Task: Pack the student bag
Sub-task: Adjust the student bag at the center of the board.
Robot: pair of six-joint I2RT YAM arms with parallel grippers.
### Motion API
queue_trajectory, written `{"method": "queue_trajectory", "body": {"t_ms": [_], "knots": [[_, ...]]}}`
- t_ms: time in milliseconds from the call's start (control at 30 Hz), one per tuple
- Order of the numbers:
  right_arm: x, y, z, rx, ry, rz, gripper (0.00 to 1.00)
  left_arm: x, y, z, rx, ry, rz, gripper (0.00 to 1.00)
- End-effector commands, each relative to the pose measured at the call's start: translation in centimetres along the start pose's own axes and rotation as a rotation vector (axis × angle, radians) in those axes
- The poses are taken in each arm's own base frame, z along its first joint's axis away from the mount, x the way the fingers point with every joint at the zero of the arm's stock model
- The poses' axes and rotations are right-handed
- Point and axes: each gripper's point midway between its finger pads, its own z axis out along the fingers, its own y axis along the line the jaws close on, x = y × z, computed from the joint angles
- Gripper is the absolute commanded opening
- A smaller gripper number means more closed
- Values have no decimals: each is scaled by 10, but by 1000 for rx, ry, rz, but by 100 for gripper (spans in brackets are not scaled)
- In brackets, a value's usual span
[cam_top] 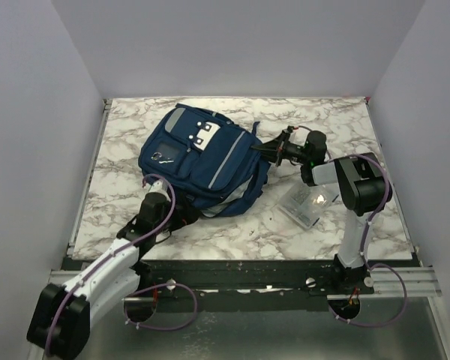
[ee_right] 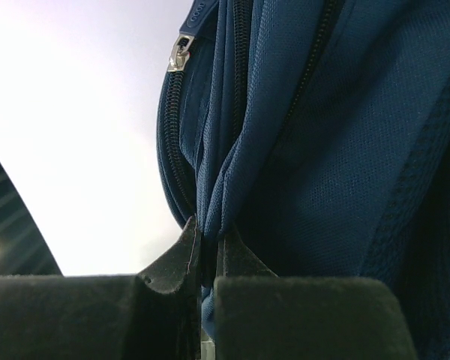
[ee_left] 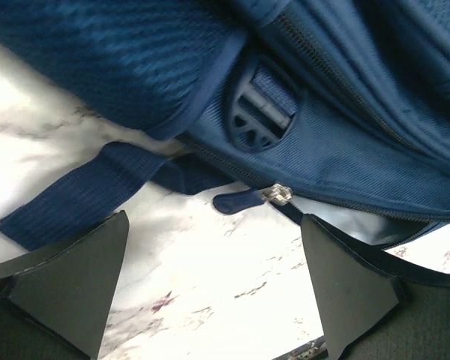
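Note:
The student bag (cam_top: pixel 199 154), navy blue with pale grey stripes and white clips, lies on the marble table. My left gripper (cam_top: pixel 181 214) sits at the bag's near edge. In the left wrist view it (ee_left: pixel 210 289) stands open over bare marble, just short of a metal zipper pull (ee_left: pixel 279 195) with a blue tab, a strap (ee_left: pixel 67 199) and a buckle (ee_left: pixel 261 112). My right gripper (cam_top: pixel 274 150) is at the bag's right end. In the right wrist view it (ee_right: pixel 208 241) is shut on a fold of the bag's fabric (ee_right: pixel 300 150), below a silver zipper slider (ee_right: pixel 180 52).
A clear plastic pouch (cam_top: pixel 307 202) lies on the table right of the bag, beside the right arm. Grey walls enclose the table on three sides. The table's dark front rail (cam_top: pixel 240 266) runs between the arm bases.

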Motion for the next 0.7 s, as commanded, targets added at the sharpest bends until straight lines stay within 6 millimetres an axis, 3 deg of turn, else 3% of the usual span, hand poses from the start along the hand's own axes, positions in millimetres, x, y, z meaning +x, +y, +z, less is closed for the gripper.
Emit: {"method": "queue_trajectory", "body": {"t_ms": [0, 267, 333, 533, 600, 667], "knots": [[-17, 10, 6, -18, -9, -122, 3, -15, -45, 12, 150, 70, 73, 98], [-15, 7, 7, -18, 22, -208, 14, -9, -70, 20, 307, 124, 140, 85], [-13, 8, 5, -15, 19, -242, 17, -9, -74, 18, 325, 130, 151, 77], [-17, -7, -3, 142, -43, -413, 46, 2, -75, 15, 346, 181, 112, 53], [-18, -16, -8, 225, -76, -459, 50, 6, -72, 15, 339, 187, 108, 42], [-14, -22, -14, 290, -88, -498, 51, 7, -70, 14, 334, 188, 100, 37]]}}
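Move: The bag's lower zipped edge lies about 4 cm ahead of the left hand and 6 cm to its right, a touch lower; the zip pull is roughly 4 ahead and 2 right, the student bag's middle some 13 ahead and 3 right. The right hand already pinches the bag's right side; the bag's middle is about 14 cm to its left, 4 back and 10 below, and the clear case 16 right, 16 back and 16 below. The right fingers let go of the bag's right side, opening to about half around the fabric while that hand sinks under 2 cm and its tips droop some 15 degrees. The left hand sweeps about 6 cm right along the zipped edge, rising slightly and turning clockwise, its wide-open fingers closing to under half open beside the zip pull. ##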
